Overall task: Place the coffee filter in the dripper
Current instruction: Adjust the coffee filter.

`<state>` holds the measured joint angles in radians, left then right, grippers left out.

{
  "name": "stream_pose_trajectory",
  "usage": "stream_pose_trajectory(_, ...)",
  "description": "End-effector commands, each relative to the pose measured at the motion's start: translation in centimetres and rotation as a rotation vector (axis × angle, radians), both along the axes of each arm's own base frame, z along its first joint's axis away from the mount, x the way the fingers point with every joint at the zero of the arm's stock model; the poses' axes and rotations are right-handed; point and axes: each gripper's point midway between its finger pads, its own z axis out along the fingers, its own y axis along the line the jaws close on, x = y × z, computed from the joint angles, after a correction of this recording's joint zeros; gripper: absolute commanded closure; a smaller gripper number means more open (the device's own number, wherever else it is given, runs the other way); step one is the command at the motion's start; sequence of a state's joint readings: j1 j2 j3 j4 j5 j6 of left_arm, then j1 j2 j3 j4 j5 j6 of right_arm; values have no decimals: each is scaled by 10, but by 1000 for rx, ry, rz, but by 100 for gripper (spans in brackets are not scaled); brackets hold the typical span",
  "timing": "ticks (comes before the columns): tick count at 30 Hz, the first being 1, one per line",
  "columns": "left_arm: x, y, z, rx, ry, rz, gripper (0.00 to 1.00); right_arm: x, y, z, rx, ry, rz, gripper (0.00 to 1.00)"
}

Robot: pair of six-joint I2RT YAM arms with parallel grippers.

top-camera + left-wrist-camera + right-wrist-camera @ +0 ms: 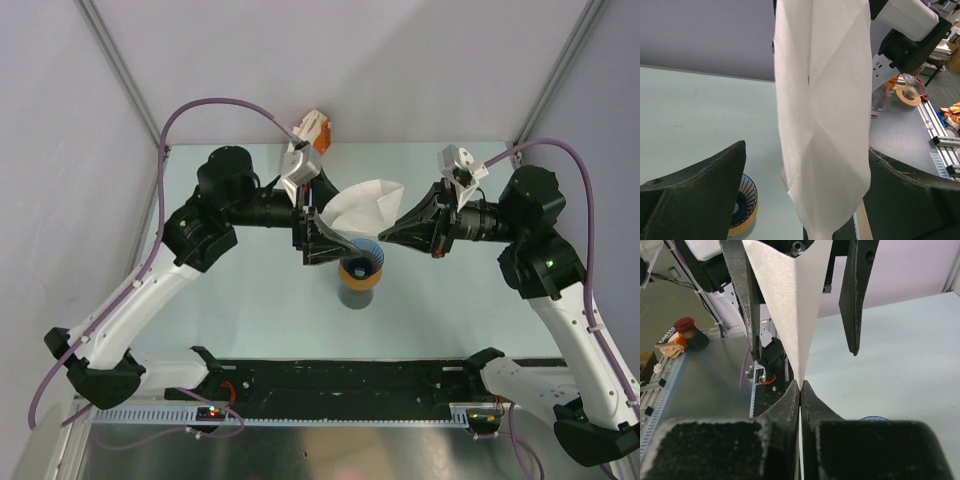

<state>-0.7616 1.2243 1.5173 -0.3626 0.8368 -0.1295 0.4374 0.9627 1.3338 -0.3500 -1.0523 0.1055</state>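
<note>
The white paper coffee filter point(365, 205) hangs in the air between the two arms, above the dripper point(365, 253). The dripper is a blue ribbed cone resting on an orange ring point(360, 276) on top of a dark cup point(354, 296). My right gripper point(390, 232) is shut on the filter's pointed edge point(790, 300), with its jaws point(800, 385) pressed together on the paper. My left gripper point(325, 238) is open, its fingers point(700, 195) standing wide on either side of the filter point(825, 125). The dripper point(742, 200) shows below the left finger.
An orange and white object point(318, 130) lies at the table's far edge. A slotted rail point(330, 410) runs along the near edge between the arm bases. Off the table, a tape roll with a glass point(910, 92) and a red-capped dark item point(690, 332) sit on a metal bench.
</note>
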Motion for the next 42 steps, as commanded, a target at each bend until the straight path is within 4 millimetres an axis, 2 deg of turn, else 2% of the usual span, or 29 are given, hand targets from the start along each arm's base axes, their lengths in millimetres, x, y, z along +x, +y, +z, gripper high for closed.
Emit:
stream_pose_trajectory(1, 0, -2, 7, -18, -38, 2, 11, 1, 3, 15, 53, 11, -16, 100)
stream_pose_trajectory(4, 0, -5, 11, -28, -9, 0, 19, 2, 3, 16, 61, 22, -29, 100)
stream_pose_trajectory(12, 2, -5, 25, -107, 40, 18, 51, 7, 1, 18, 95, 36, -86, 100)
stream_pose_trajectory(16, 9, -3, 34, -199, 117, 31, 55, 10, 1, 19, 117, 50, -104, 100)
stream_pose_trajectory(20, 12, -4, 34, -219, 152, 29, 56, 11, 1, 22, 131, 49, -110, 100)
stream_pose_trajectory(25, 13, -1, 35, -232, 164, 21, 89, 12, -1, 22, 132, 54, -118, 100)
stream_pose_trajectory(27, 14, 2, 37, -238, 160, 27, 97, 12, -3, 21, 128, 59, -122, 100)
stream_pose_trajectory(33, 12, 8, 43, -257, 135, 14, 99, 15, -6, 21, 128, 70, -135, 100)
stream_pose_trajectory(34, 12, 9, 43, -258, 135, 13, 95, 15, -6, 22, 131, 71, -137, 100)
stream_pose_trajectory(36, 12, 10, 45, -260, 139, 13, 78, 17, -7, 22, 134, 73, -138, 100)
stream_pose_trajectory(37, 12, 11, 45, -261, 142, 14, 75, 17, -7, 22, 135, 74, -139, 100)
stream_pose_trajectory(40, 15, 13, 46, -264, 144, 27, 91, 18, -8, 22, 134, 76, -142, 100)
stream_pose_trajectory(42, 17, 14, 46, -266, 141, 35, 98, 17, -9, 22, 132, 78, -143, 100)
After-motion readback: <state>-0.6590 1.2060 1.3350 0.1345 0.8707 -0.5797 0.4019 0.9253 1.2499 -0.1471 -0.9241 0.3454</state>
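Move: The white paper filter stands between the left hand's widely open fingers, its middle about 3 cm above that hand's point, 1 cm ahead and 1 cm to the right. From the right hand, whose shut tips already pinch the cone's lower corner, its middle is some 3 cm up, 1 cm ahead and 2 cm left. The blue dripper waits roughly 28 cm below the left hand and 9 cm ahead, laterally about level; its glass server is directly beneath it, 7 cm lower. The filter's lower edge is pinched by the left fingers, which shut on it as that hand goes forward and up about 2.5 cm each, tips tilting up and wrist rolling, some 15 degrees in all; near the end they slacken briefly and close again. The right hand keeps its pinch on the lower corner, easing about 2.5 cm forward and a little up, tips swinging some 10 degrees clockwise. ##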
